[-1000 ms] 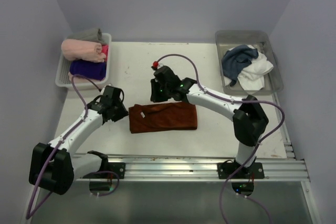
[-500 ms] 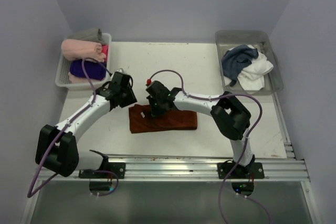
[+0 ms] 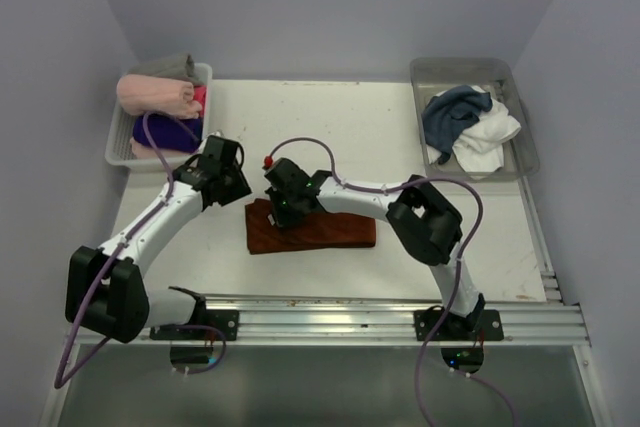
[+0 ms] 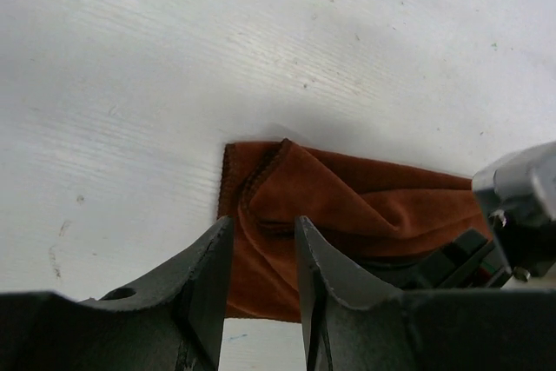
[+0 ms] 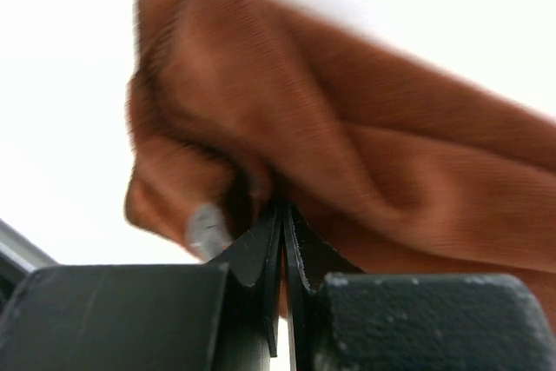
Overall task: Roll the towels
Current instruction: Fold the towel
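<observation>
A rust-brown towel point(image 3: 335, 231) lies as a folded strip on the white table, in front of the arms. My right gripper point(image 3: 283, 209) is down at its left end, jaws shut on a bunched fold of the brown cloth point(image 5: 347, 128), with the pinch at my right gripper point(image 5: 282, 210). My left gripper point(image 3: 232, 187) hovers just behind the towel's left corner. It stands open at my left gripper point(image 4: 263, 228), and the towel's corner point(image 4: 261, 180) shows past the gap with nothing between the fingers. A dark slate-blue towel point(image 3: 452, 112) and a white towel point(image 3: 490, 133) lie crumpled in the bin at the back right.
The clear bin point(image 3: 470, 65) stands at the back right. A white tray point(image 3: 118, 147) at the back left holds a pale pink roll point(image 3: 155, 95), a purple roll point(image 3: 165, 129) and a grey cloth point(image 3: 172, 65). The right wrist's body point(image 4: 517, 202) crowds the left gripper's right side.
My right arm came down to the brown towel and shut on its left end. My left gripper moved towards the back, then settled near the towel's left corner.
</observation>
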`<control>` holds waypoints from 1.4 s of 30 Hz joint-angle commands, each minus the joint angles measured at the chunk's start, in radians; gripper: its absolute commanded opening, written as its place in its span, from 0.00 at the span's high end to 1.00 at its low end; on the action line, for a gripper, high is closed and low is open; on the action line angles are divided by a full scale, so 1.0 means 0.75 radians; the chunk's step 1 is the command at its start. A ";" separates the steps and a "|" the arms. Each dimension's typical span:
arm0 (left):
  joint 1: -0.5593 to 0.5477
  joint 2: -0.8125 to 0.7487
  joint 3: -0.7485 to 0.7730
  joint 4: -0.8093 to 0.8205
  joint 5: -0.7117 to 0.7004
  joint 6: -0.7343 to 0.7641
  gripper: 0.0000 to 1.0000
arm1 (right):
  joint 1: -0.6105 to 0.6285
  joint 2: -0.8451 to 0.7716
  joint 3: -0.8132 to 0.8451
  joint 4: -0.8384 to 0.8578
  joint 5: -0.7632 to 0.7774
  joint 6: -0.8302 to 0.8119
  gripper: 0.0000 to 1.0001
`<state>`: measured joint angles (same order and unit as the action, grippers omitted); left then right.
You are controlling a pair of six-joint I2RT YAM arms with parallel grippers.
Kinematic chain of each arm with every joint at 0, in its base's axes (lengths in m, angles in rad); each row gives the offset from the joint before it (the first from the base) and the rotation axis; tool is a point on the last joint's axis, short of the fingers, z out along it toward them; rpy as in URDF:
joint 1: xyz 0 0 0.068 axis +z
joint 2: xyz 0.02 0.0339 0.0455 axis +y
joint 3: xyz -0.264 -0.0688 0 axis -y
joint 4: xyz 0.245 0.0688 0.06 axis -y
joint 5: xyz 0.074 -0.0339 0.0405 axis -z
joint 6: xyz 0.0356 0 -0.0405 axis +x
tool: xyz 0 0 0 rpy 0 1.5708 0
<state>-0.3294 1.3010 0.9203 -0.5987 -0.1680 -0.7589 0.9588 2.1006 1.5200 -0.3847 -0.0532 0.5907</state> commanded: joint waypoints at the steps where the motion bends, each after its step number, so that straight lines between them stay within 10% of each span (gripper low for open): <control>1: 0.059 -0.053 0.041 -0.061 -0.040 0.038 0.62 | 0.059 -0.068 0.035 0.063 -0.082 -0.041 0.94; 12: 0.196 -0.076 -0.084 0.043 0.140 0.051 0.62 | 0.153 -0.166 -0.002 0.036 -0.079 -0.096 0.97; 25: 0.171 -0.078 -0.247 0.264 0.359 0.061 0.68 | -0.151 -0.265 -0.161 0.043 -0.078 -0.066 0.94; 42: 0.145 -0.058 -0.198 0.273 0.320 0.059 0.64 | 0.053 -0.185 -0.067 0.071 -0.226 -0.109 0.91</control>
<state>-0.2173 1.2629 0.7380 -0.4194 0.0788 -0.7361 0.9787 1.9423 1.4273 -0.3515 -0.1787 0.5270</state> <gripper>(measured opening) 0.349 0.076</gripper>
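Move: At the right hand's shut fingertips, about 1 cm below the hand point, lies the towel's tagged corner, ruffled up on the folded left end. The towel's near left corner is some 7 cm back and 6 cm to the left of this hand, its far left corner about 4 cm ahead and 5 cm left. From the left hand, the tagged corner lies roughly 7 cm right, 3 cm back and 8 cm below. Drawing the tagged corner back about 7 cm and some 4 cm left, the right hand drags it towards the towel's near left corner with fingers shut, then lifts clear, sweeps forward and right over the folded end, and comes back and left, still raised about 5 cm. The left hand swings left out of the way, returns, and sinks 3 cm overall near the far left corner, rolling its left side down slightly. ##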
